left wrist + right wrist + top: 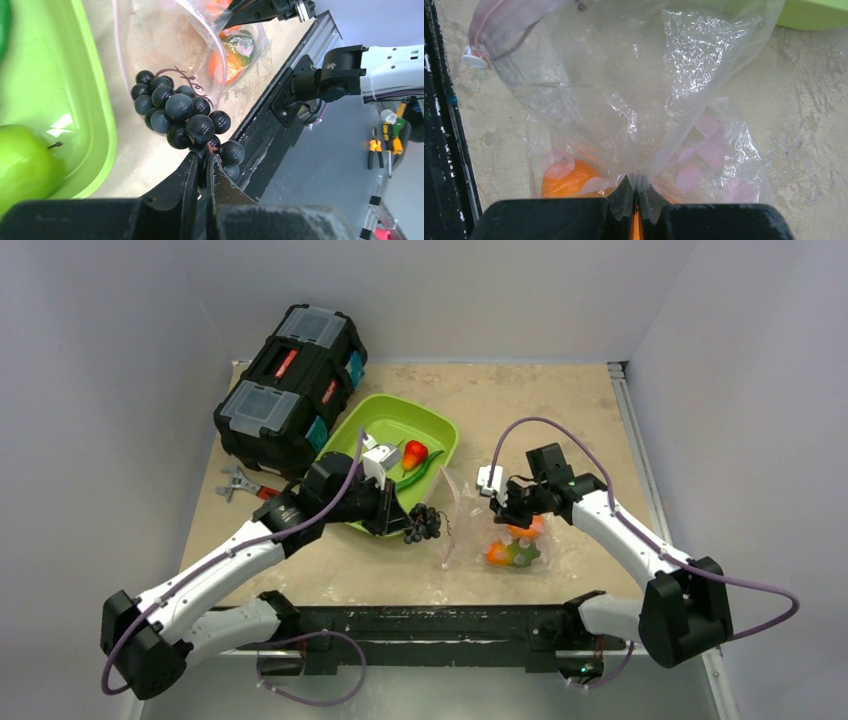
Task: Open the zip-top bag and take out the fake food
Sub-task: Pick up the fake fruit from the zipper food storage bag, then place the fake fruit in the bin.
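Note:
The clear zip-top bag (462, 525) lies right of the green tray (443, 429) with its mouth open toward the tray. My right gripper (505, 512) is shut on a pinch of the bag's plastic (634, 90), holding it up. An orange fruit (566, 180) and a mango (505, 554) remain inside. My left gripper (207, 157) is shut on a bunch of dark grapes (180, 112), held just outside the bag's mouth by the tray's near edge. A red pepper (414, 454), a green pod (420, 476) and a lime-green ball (22, 160) lie in the tray.
A black toolbox (290, 375) stands at the back left, touching the tray. A red-handled wrench (240, 485) lies in front of it. The black mounting rail (430, 620) runs along the table's near edge, close to the bag.

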`<state>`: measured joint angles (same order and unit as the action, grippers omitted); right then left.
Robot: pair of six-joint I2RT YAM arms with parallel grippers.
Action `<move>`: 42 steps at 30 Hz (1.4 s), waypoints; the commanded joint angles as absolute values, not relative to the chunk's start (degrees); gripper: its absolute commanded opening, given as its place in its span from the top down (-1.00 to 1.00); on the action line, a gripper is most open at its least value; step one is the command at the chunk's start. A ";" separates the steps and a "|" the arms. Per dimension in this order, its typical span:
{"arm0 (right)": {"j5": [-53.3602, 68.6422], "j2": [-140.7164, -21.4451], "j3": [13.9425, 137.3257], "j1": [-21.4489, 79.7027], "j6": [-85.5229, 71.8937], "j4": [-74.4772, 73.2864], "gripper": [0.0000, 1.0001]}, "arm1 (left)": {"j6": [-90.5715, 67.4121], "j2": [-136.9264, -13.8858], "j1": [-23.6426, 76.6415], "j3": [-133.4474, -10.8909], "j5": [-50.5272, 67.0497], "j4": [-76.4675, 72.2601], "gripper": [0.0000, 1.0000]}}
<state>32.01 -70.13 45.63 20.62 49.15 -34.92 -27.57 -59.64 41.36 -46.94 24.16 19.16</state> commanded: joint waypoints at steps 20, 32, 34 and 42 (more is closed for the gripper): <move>31.03 -70.49 45.53 20.64 47.64 -32.43 1.00 | -15.27 -55.58 34.88 -60.66 5.02 32.24 1.00; 30.95 -70.75 45.53 20.64 47.64 -32.52 1.00 | -14.84 -64.94 30.00 -58.07 1.25 21.04 1.00; 31.02 -70.84 45.53 20.65 47.71 -32.50 1.00 | -15.00 -66.59 29.26 -57.90 1.36 19.94 1.00; 31.03 -71.08 45.53 20.65 47.80 -32.60 1.00 | -16.79 -70.11 26.23 -56.58 0.58 15.26 1.00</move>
<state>30.98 -71.13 45.60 20.62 47.97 -33.76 -15.77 -69.60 27.81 -57.06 1.54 21.39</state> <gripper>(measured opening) 0.005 0.051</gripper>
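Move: The black grapes are already pinched in my left hand. The tray's middle, where they are going, lies about 13 cm ahead, 6 cm left and 14 cm below that hand. In the tray, the green apple sits roughly 8 cm left and 1 cm ahead of it, the red fruit about 16 cm ahead and 2 cm right. The bag's open mouth is 10 cm right, level fore-and-aft. From my right hand the tray's middle lies some 28 cm left and 13 cm ahead. My left hand keeps the grapes pinched and first swings left and up by about 6 cm, away from the bag, then carries them forward over the tray, sinking back to its starting height, some 14 cm farther out in all. On the way the wrist swings its fingers counter-clockwise from pointing right towards pointing forward. My right hand stays put, still pinching the bag's film. ##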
